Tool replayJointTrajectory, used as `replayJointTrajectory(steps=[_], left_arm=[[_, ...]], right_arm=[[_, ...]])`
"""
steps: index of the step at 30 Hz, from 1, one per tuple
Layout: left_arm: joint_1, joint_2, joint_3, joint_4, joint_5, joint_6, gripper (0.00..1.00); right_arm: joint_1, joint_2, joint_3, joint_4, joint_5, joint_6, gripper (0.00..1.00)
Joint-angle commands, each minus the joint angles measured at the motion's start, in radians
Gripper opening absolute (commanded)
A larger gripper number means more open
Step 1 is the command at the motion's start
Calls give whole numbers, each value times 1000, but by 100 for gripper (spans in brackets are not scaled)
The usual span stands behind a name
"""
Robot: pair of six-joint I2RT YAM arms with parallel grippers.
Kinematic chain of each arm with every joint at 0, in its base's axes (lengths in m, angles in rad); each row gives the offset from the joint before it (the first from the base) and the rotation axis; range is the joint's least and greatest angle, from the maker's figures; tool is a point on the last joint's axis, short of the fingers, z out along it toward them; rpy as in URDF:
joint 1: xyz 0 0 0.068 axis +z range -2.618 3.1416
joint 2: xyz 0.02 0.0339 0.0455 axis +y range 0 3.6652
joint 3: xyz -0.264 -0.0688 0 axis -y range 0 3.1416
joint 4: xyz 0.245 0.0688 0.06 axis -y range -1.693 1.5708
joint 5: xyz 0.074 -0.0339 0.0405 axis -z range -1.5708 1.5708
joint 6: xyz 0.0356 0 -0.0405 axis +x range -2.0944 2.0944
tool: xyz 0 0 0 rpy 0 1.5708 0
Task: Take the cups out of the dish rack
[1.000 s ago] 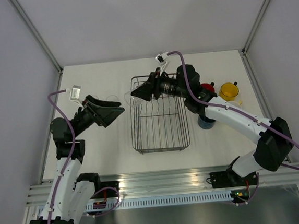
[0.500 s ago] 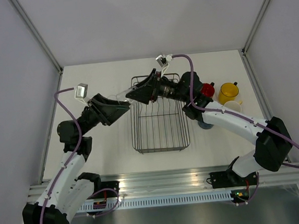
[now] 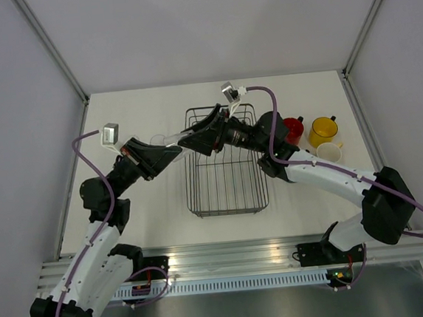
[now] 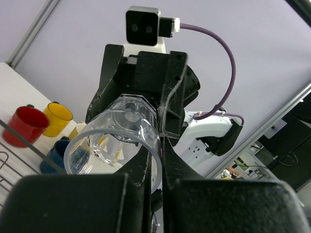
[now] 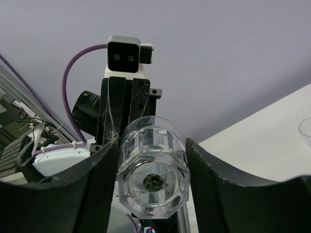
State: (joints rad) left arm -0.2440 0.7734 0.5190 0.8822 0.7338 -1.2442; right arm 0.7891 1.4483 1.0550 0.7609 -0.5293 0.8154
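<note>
A clear glass tumbler (image 3: 171,140) lies sideways in the air over the left rim of the dish rack (image 3: 228,201), between both grippers. My right gripper (image 5: 152,145) is shut on its body (image 5: 153,179), base toward that camera. My left gripper (image 4: 156,145) is shut on the tumbler's rim (image 4: 116,131), one finger inside and one outside. In the top view the left gripper (image 3: 168,152) and right gripper (image 3: 193,138) meet tip to tip. The rack looks empty of cups.
A red mug (image 3: 293,129), a yellow mug (image 3: 323,129) and a cream mug (image 3: 330,152) stand right of the rack. A dark blue mug (image 4: 56,153) stands near them. Another clear rim (image 5: 306,130) shows on the table at the right wrist view's edge.
My left gripper has swung right to meet the right gripper and has shut on the tumbler's rim. The right gripper, still holding the tumbler, has shifted a little left.
</note>
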Motion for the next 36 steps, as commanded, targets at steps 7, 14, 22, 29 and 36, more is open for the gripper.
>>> replayJointTrajectory(steps=[7, 14, 22, 29, 36], left_arm=[[2, -97, 94, -342, -111, 326, 2], [2, -40, 337, -970, -449, 618, 2], [34, 235, 651, -1417, -887, 733, 2], [227, 516, 872, -1565, -846, 785, 2], [397, 786, 1012, -1634, -781, 824, 2]], right_arm=[[-37, -139, -36, -104, 144, -133, 98], [-79, -285, -46, -449, 431, -320, 98], [-83, -411, -61, -704, 584, -424, 98], [-85, -465, -82, -847, 621, -472, 98], [-85, -473, -122, -867, 618, -490, 98]])
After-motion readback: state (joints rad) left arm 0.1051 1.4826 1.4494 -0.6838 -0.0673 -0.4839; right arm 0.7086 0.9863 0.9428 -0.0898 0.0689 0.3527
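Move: Both hands hold the last clear cup, its middle about 3 cm right of and 2 cm ahead of the left hand, or 3 cm left of and 2 cm behind the right hand. From the left hand, the free table left of the standing cups is some 26 cm ahead, 32 cm left, 33 cm down; at that reach and depth, the near cup stands 12 cm left and the far cup 22 cm left. The rack's middle is about 13 cm ahead of the right hand, 7 cm right and 33 cm down. The right hand spreads its fingers, lets go of the clear cup's base end and draws off rightward about 16 cm, first level and a little forward, then sinking over the rack as it turns clockwise and tips down. The left hand, keeping its pinch on the cup's rim wall, waits for the release and then sweeps the cup forward and left, over 20 cm each way, dropping about 15 cm towards the free table beside the standing cups, while its fingers swing from pointing right and upward to forward and some 40 degrees down. ##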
